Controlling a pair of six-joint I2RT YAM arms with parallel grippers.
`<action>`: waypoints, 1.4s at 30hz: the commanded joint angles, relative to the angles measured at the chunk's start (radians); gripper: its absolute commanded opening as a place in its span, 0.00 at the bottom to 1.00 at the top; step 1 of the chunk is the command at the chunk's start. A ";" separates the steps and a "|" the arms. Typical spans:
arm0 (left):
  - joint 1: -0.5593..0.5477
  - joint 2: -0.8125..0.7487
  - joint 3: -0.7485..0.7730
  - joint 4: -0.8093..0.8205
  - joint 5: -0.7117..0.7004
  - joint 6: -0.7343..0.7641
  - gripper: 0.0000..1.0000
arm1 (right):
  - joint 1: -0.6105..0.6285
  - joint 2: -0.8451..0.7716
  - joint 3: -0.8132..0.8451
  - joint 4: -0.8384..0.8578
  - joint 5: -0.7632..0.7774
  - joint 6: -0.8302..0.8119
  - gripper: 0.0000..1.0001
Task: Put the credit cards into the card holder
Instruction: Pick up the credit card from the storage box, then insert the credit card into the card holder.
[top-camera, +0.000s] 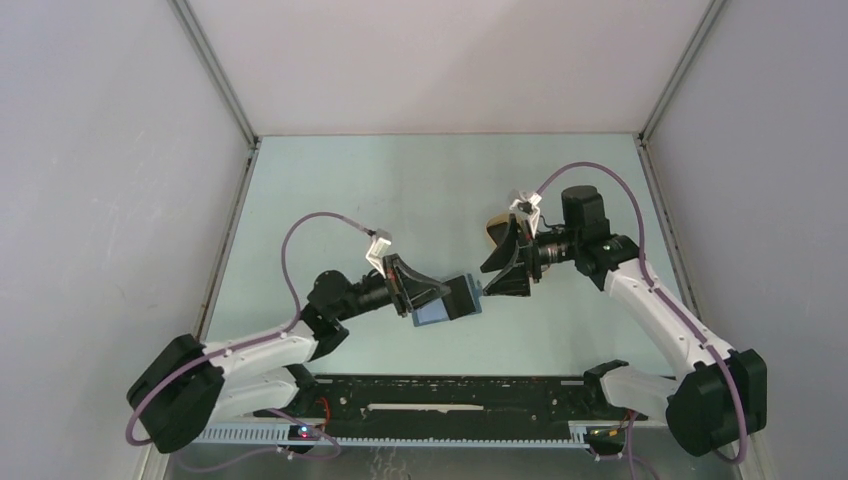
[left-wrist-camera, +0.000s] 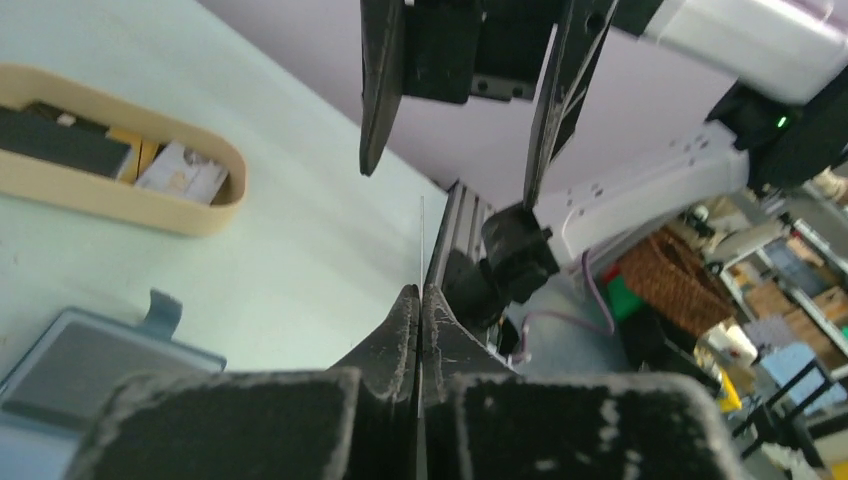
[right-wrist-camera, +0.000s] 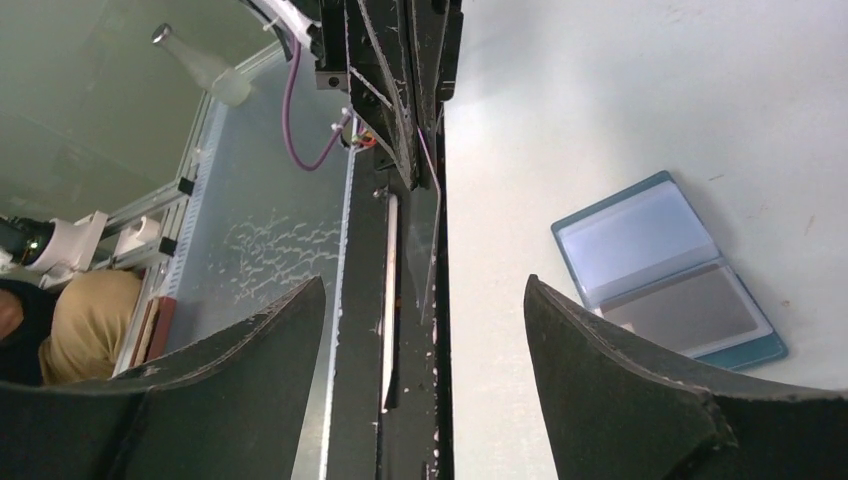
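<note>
My left gripper (top-camera: 443, 296) is shut on a dark credit card (top-camera: 464, 292), which it holds on edge well above the table. In the left wrist view the card shows as a thin upright line (left-wrist-camera: 421, 235) rising from the closed fingertips (left-wrist-camera: 421, 292). My right gripper (top-camera: 500, 277) faces it from the right, open, its fingers (left-wrist-camera: 378, 95) apart on either side of the card's far end and not touching it. The card holder (right-wrist-camera: 665, 270) (top-camera: 432, 318) lies open flat on the table, with a grey card in one pocket. In the top view it lies under the left gripper.
A beige oval tray (left-wrist-camera: 190, 215) with more cards in it stands on the table behind the right gripper, partly hidden in the top view (top-camera: 495, 232). The black rail (top-camera: 450, 395) of the arm bases runs along the near edge.
</note>
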 joint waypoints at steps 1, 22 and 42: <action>0.002 -0.081 0.088 -0.332 0.137 0.151 0.00 | 0.040 0.026 0.049 -0.066 0.005 -0.086 0.81; 0.001 -0.016 0.143 -0.283 0.206 0.117 0.00 | 0.202 0.181 0.095 -0.134 0.027 -0.149 0.40; 0.001 0.033 -0.016 0.106 0.128 -0.082 0.51 | 0.154 0.196 0.117 -0.153 -0.098 -0.134 0.00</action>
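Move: Held edge-on in the left fingers, the credit card has its middle about 3 cm to the right of the left hand and 1 cm back. The open right gripper waits some 8 cm to the left hand's right and 2 cm ahead. From the right hand the card lies about 6 cm left, 3 cm back and a touch lower; the card holder is about 8 cm left, level with it, some 13 cm below; the storage box is 12 cm ahead and 7 cm right, on the table. Reaching left and down some 4 cm each and back about 3, the right hand brings its open fingers to the card, turns about 10 degrees counter-clockwise and pinches the card's free side. The left hand keeps its grip while sinking about 3.5 cm and drawing back 2.5; once the right fingers are shut, it opens to let go and rises again about 3 cm. ##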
